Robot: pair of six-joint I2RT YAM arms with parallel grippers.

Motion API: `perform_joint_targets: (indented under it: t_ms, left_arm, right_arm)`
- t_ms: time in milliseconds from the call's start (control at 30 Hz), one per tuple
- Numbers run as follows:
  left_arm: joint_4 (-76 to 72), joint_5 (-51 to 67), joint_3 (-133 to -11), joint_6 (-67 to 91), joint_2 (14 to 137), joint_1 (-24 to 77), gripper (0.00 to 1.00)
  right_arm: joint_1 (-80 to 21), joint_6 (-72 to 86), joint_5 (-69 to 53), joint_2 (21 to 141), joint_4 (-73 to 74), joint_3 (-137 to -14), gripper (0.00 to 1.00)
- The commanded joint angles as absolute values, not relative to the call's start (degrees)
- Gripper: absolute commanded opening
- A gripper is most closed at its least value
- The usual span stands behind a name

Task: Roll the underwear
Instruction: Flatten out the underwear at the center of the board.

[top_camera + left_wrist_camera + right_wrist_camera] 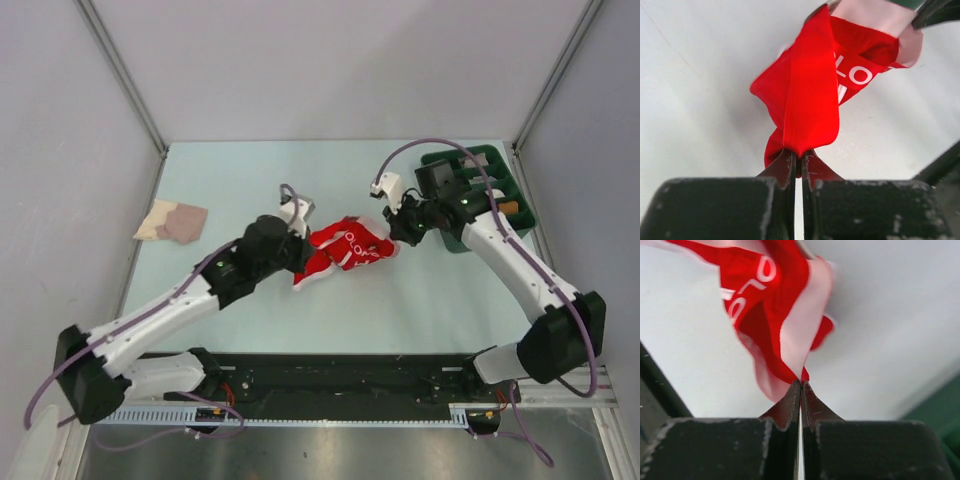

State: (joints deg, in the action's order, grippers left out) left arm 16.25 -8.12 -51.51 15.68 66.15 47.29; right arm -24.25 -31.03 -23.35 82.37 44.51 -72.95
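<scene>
The red underwear [345, 250] with white trim and white lettering hangs bunched between my two grippers, over the middle of the table. My left gripper [300, 245] is shut on its left end; in the left wrist view [799, 154] red fabric [807, 95] is pinched between the closed tips. My right gripper [398, 235] is shut on its right end; in the right wrist view [801, 382] the tips pinch a corner of red and white cloth [775, 305]. The cloth looks lifted off the table between them.
A beige-and-pink folded cloth [171, 221] lies at the far left of the table. A dark green tray [478, 195] with small items stands at the back right, close behind my right arm. Grey walls enclose the light table [300, 320].
</scene>
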Motion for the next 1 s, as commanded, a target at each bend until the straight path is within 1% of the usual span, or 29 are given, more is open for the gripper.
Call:
perform_joint_targets:
  t_ms: [0, 133, 233, 267, 300, 367, 467, 533, 567, 600, 667, 700, 767, 800, 833, 867, 900, 933, 967]
  left_arm:
    - [25.3, -1.24, -58.95, 11.26, 56.79, 45.18, 0.0]
    - [35.13, 3.93, -66.43, 10.11, 51.6, 45.0, 0.0]
    - [37.78, 8.42, -69.78, 11.33, 47.73, 45.09, 0.0]
    - [38.23, 12.09, -70.22, 12.29, 46.16, 45.09, 0.0]
    - [38.75, 14.13, -70.92, 12.91, 45.53, 45.09, 0.0]
    - [39.46, 19.82, -71.02, 15.11, 43.87, 45.09, 0.0]
    - [39.2, 23.8, -69.71, 17.92, 42.28, 45.17, 0.0]
    - [39.11, 22.95, -69.0, 18.98, 41.4, 45.09, 0.0]
    - [38.94, 22.16, -67.95, 19.16, 41.4, 45.09, 0.0]
    - [38.59, 19.28, -67.24, 19.16, 42.01, 45.09, 0.0]
    - [35.96, 15.66, -64.79, 20.47, 44.02, 44.83, 0.0]
    - [34.56, 12.86, -63.99, 21.17, 45.34, 44.48, 0.0]
    - [28.68, 12.3, -61.02, 22.93, 51.92, 41.07, 0.01]
    - [23.26, 14.48, -59.87, 23.55, 55.16, 39.22, 0.0]
    - [20.94, 14.94, -59.07, 24.77, 61.55, 37.37, 0.0]
    - [18.74, 15.12, -58.28, 25.57, 65.96, 33.44, 0.0]
    - [13.94, 14.16, -58.36, 25.84, 70.01, 31.57, 0.0]
    - [12.84, 12.93, -59.4, 26.1, 79.36, 29.81, 0.04]
    - [11.53, 12.22, -62.89, 26.36, 83.89, 26.49, 0.17]
  right_arm:
    - [-24.96, -38.14, -15.04, 74.63, 49.57, -80.76, 0.0]
    - [-25.22, -42.62, -16.95, 67.7, 54.74, -89.09, 0.0]
    - [-26.45, -44.64, -21.43, 63.22, 58.95, -91.93, 0.0]
    - [-26.11, -45.34, -23.97, 62.67, 60.89, -94.46, 0.0]
    - [-23.84, -47.0, -31.04, 61.97, 63.0, -95.61, 0.0]
    - [-22.51, -48.33, -38.62, 59.51, 67.14, -97.02, 0.0]
    - [-20.57, -47.12, -43.06, 56.88, 68.12, -96.16, 0.0]
    - [-20.56, -43.27, -42.11, 56.08, 64.54, -93.7, 0.0]
    - [-20.65, -42.11, -39.58, 56.07, 62.6, -92.21, 0.0]
    - [-20.92, -40.88, -38.16, 56.51, 61.1, -88.28, 0.0]
    - [-21.71, -37.03, -33.87, 58.35, 55.74, -83.96, 0.0]
    - [-21.71, -36.05, -32.97, 61.75, 53.81, -80.37, 0.0]
    - [-21.45, -32.2, -29.29, 66.59, 48.27, -77.44, 0.0]
    - [-21.01, -31.12, -28.57, 71.67, 43.99, -75.69, 0.0]
    - [-19.87, -29.98, -27.87, 75.02, 41.6, -75.24, 0.0]
    - [-19.43, -27.71, -25.16, 78.02, 39.14, -75.06, 0.0]
    - [-18.73, -26.73, -24.09, 84.31, 34.24, -75.06, 0.0]
    - [-18.29, -25.85, -22.78, 87.07, 31.67, -75.15, 0.0]
    - [-17.5, -25.4, -18.94, 89.54, 29.29, -75.32, 0.0]
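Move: Each hand already pinches an edge of the underwear, whose bunched middle hangs about 11 cm right of the left hand, 4 cm ahead and 6 below; from the right hand it is roughly 11 cm left, level fore and aft. The board centre lies some 8 cm ahead, 9 right and 17 below the left hand. From the right hand, it is about 4 ahead, 14 left and 16 below; the green box is some 26 right, 20 ahead and 13 below. Still gripping the underwear, both hands fling it up about 20 cm and back, then swing forward and down. ##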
